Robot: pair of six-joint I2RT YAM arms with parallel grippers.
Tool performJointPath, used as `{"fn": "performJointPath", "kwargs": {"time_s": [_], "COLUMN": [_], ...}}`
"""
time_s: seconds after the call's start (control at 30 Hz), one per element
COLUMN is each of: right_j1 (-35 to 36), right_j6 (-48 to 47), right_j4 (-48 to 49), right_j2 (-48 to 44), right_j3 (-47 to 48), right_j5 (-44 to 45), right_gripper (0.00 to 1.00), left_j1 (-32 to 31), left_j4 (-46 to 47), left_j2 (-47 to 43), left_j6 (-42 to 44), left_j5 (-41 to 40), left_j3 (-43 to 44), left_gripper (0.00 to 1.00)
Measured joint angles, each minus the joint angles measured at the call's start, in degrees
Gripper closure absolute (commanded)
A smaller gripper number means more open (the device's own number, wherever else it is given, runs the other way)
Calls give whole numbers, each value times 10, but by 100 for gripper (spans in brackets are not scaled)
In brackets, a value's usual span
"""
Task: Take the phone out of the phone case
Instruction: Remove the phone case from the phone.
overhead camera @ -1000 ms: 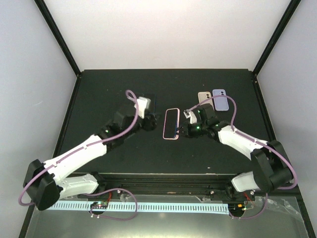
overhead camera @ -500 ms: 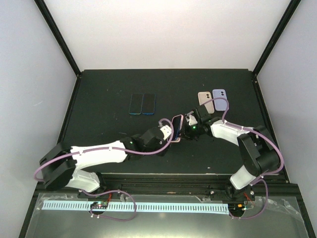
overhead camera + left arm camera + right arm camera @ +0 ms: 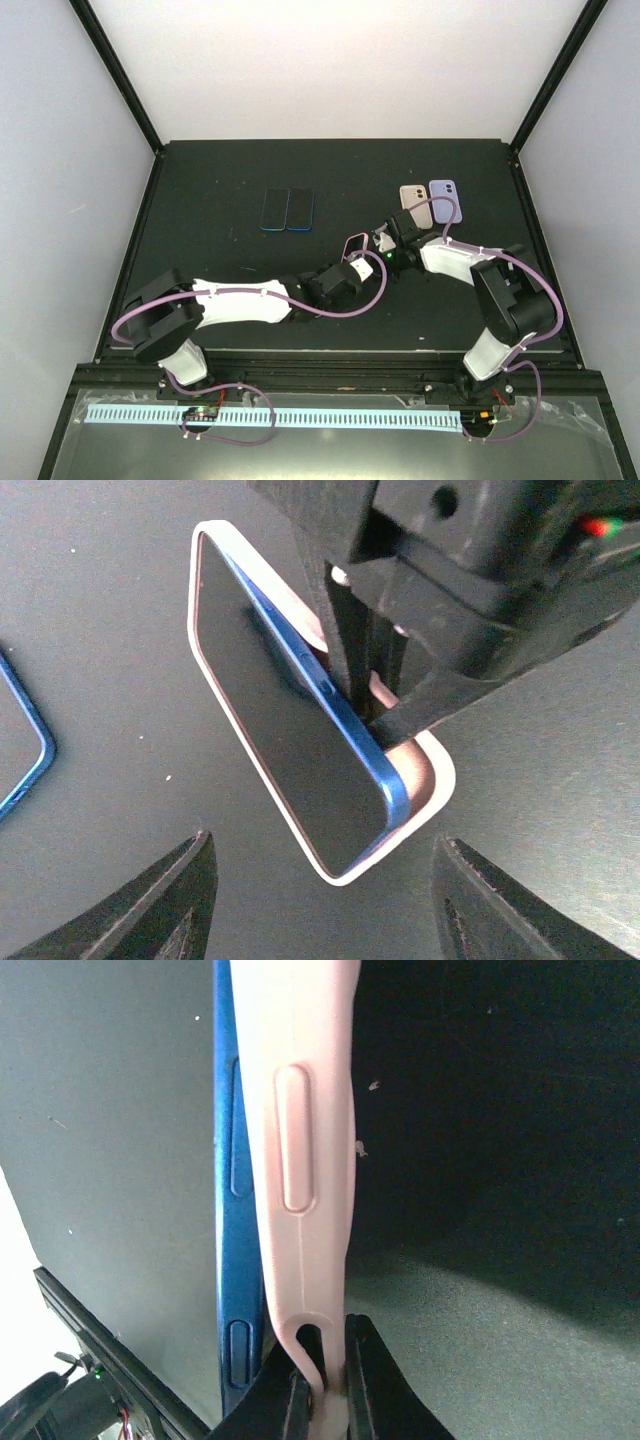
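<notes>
The pink phone case [image 3: 352, 243] stands tipped up on one long edge at the table's middle. In the left wrist view the blue-edged phone [image 3: 270, 710] with its dark screen has one long side lifted out of the case [image 3: 425, 780]. My right gripper [image 3: 325, 1385] is shut on the case's side wall; the pink case wall [image 3: 305, 1110] and the blue phone edge [image 3: 235, 1210] run up from it. My left gripper [image 3: 330, 910] is open and empty, just short of the case's near corner. In the top view it [image 3: 350, 270] is just in front of the case.
Two dark phones [image 3: 288, 210] lie side by side at the back left; one phone's blue edge [image 3: 25, 745] shows in the left wrist view. A beige case [image 3: 412, 198] and a lilac case [image 3: 445, 201] lie at the back right. The table's front edge is near.
My left arm has swung from the back left round to the near side of the case. My right gripper has tipped the case up on edge, and the phone's side has come out.
</notes>
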Motion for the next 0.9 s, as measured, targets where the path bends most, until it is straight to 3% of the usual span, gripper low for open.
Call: {"fn": "performJointPath", "kwargs": {"time_s": [0.27, 0.43, 0.6, 0.9], "right_j1": [-1, -1, -1, -3], "right_j6": [2, 2, 2, 7], "right_j4": [6, 10, 14, 39], "right_j2": [0, 0, 0, -5], "right_j3": [-1, -1, -2, -11], "right_j5": [-3, -7, -18, -22], "right_gripper": [99, 99, 99, 99], "left_j1": [-2, -5, -7, -16], "left_j4": [15, 26, 35, 54], "left_j2": [45, 52, 52, 86], "left_j6": [36, 52, 59, 79], "left_j5": [-66, -73, -78, -130], "left_j3": [11, 11, 11, 26], "left_gripper": [43, 40, 43, 71]}}
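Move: The half-freed phone in its pink case has its middle about 8 cm ahead of the left hand, 4 cm to its right and 4 cm lower. Its near end is only some 3 cm ahead. From the right hand, which already grips the case's side, that middle is about 5 cm ahead and 5 cm left. The two bare phones lie roughly 24 cm ahead and 14 cm left of the left hand, about 7 cm below it. The phone's near end, its blue edge already standing proud of the case, is taken in between the left fingers: the left hand eases about 2.5 cm forward and 1 cm or so down, tilting some 15 degrees with its fingertips and left side rising, then narrows its open fingers until one reaches the blue edge. The right hand keeps its pinch on the case wall and rises barely 1 cm. ##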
